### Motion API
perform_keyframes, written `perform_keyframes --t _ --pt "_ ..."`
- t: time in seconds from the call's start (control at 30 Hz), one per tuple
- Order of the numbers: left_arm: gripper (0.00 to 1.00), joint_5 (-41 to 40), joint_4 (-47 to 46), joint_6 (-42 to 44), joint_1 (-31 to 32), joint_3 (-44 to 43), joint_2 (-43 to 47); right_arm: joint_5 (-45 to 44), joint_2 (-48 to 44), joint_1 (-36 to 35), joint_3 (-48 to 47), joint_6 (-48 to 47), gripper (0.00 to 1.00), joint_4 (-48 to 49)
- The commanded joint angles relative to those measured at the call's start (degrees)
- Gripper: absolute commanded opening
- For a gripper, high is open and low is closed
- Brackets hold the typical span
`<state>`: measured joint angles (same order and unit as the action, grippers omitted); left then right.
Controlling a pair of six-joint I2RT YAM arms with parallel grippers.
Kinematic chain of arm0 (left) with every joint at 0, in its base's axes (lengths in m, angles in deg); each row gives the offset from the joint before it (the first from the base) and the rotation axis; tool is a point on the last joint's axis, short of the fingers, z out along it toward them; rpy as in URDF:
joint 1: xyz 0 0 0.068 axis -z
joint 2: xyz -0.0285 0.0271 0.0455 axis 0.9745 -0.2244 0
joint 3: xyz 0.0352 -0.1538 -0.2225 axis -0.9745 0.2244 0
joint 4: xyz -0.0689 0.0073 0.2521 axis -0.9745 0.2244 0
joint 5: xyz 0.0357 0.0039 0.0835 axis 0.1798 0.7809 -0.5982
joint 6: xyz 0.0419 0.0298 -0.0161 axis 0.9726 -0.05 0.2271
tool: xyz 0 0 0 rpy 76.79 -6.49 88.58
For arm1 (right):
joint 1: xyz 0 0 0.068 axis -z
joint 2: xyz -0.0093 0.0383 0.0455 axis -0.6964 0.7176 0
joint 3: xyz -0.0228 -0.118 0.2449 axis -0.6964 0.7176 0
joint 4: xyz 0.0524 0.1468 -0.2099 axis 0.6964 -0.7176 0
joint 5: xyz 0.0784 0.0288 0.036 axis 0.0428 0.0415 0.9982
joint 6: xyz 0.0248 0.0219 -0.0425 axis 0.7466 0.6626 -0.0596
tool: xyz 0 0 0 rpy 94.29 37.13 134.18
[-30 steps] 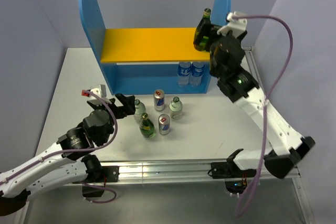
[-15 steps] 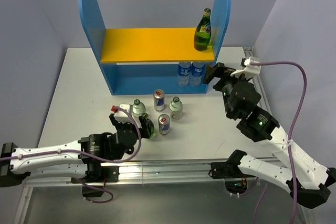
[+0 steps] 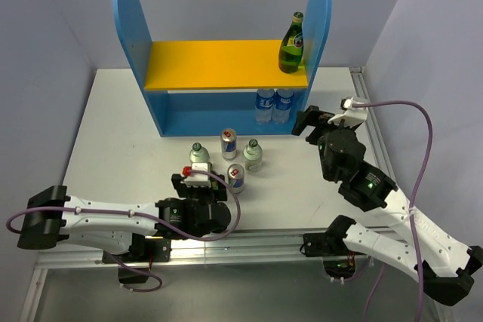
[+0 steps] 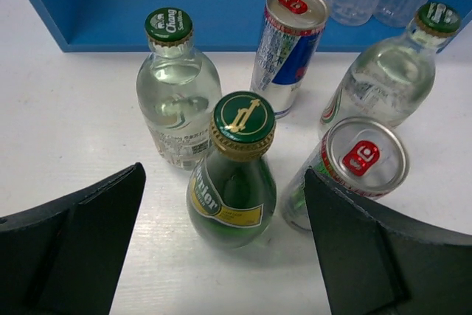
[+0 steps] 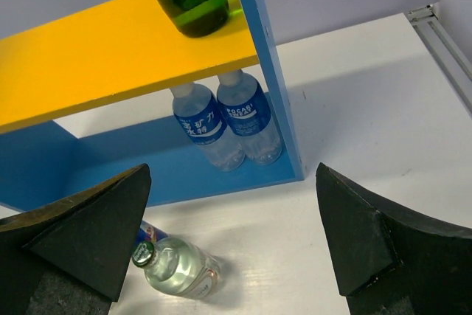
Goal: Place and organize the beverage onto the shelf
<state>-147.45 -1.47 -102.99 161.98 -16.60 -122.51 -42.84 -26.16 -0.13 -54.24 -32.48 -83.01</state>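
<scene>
The blue shelf (image 3: 130, 32) carries one dark green bottle (image 3: 291, 41) upright at the right end of its yellow board (image 5: 88, 64). On the table in front stand two clear bottles (image 4: 177, 101) (image 4: 387, 79), two cans (image 4: 287, 49) (image 4: 354, 171) and a second green bottle (image 4: 232, 189). My left gripper (image 4: 225, 182) is open, its fingertips just short of that green bottle's neck, with the gap between them lined up with it. From above, the left gripper (image 3: 202, 180) mostly hides this bottle. My right gripper (image 3: 315, 118) hangs open and empty by the shelf's right end.
Two blue-labelled water bottles (image 5: 203, 127) (image 5: 251, 116) fill the right end of the shelf's lower level. The right can stands close beside the left gripper's right finger. A metal rail (image 3: 249, 245) runs along the near table edge.
My right gripper has left the green bottle on the yellow board and drawn back down to the shelf's right end. My left arm swung in from the left, to the table's green bottle.
</scene>
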Motion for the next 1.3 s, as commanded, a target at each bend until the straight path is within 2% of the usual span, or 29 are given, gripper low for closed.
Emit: perform_keyframes --t 0.0,0.03,0.07,0.1,0.2,0.33,0.43,0.53,0.57,0.63,0.67,0.8,0.9,1.07,1.27 --pt "0.95 -4.14 -6.06 2.58 -0.74 -0.78 -0.68 -0.76 -1.15 -0.29 0.83 0.80 1.00 1.04" --pt "0.95 -3.35 -10.17 5.67 -1.44 0.00 -0.60 -0.76 -1.24 -0.29 1.36 0.80 1.00 1.13" --pt "0.94 -0.56 -18.65 9.18 -3.19 2.19 0.19 -0.58 -1.33 -0.38 1.62 0.80 1.00 1.22" --pt "0.93 1.12 -23.35 16.18 -4.17 3.51 0.72 -0.49 -1.33 -0.38 1.89 0.89 1.00 1.57" --pt "0.92 4.64 -31.11 20.71 -7.07 6.25 2.21 -0.14 -1.06 -0.38 2.76 0.98 1.00 1.57" --pt "0.90 6.06 -31.66 22.22 -10.06 5.29 0.81 -1.02 -1.41 -0.29 3.64 0.71 1.00 1.66" --pt "0.84 6.49 -32.36 22.57 -11.12 5.11 -0.25 -0.93 -1.94 -0.29 4.26 0.54 1.00 2.27" --pt "0.64 7.55 -32.97 22.75 -11.56 5.20 -0.77 -1.19 -1.94 -0.29 4.96 0.62 1.00 2.28" --pt "0.46 7.55 -32.72 22.75 -11.65 5.11 -0.86 -1.20 -2.03 -0.29 5.14 0.71 1.00 2.28" --pt "0.32 7.03 -31.05 21.52 -11.65 4.41 -1.04 -1.55 -2.12 -0.29 5.58 0.80 1.00 2.36" --pt "0.20 6.94 -30.35 21.00 -11.65 4.23 -1.12 -1.63 -2.29 -0.29 5.75 0.80 1.00 2.36" --pt "0.00 6.50 -26.92 19.33 -11.65 2.83 -1.04 -1.64 -2.82 -0.20 6.28 0.89 1.00 2.45" --pt "0.00 6.41 -23.76 18.89 -11.56 0.72 -0.69 -1.37 -3.00 -0.20 6.11 1.06 1.00 2.28" --pt "0.00 5.79 -17.34 20.54 -11.56 -7.45 -0.16 -0.84 -4.05 -0.29 6.37 1.68 1.00 1.49" --pt "0.00 8.07 -23.04 35.10 -12.17 -16.50 -0.16 1.44 -6.77 -0.29 7.86 4.31 0.98 0.26"
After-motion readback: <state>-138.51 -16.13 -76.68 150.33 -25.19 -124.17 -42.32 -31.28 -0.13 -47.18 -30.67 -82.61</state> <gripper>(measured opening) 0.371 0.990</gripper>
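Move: The green bottle stands about 5 cm straight ahead of the open left fingers, its middle some 5 cm below them. The front can is 6 cm to its right and 1 cm farther out; the left clear bottle is 6 cm beyond it and 3 cm left. From the right hand, the green bottle lies roughly 21 cm left, 4 cm back and 22 cm below. Left hand reaches about 5 cm forward, shuts on the green bottle and lifts it; right sinks 3 cm. ##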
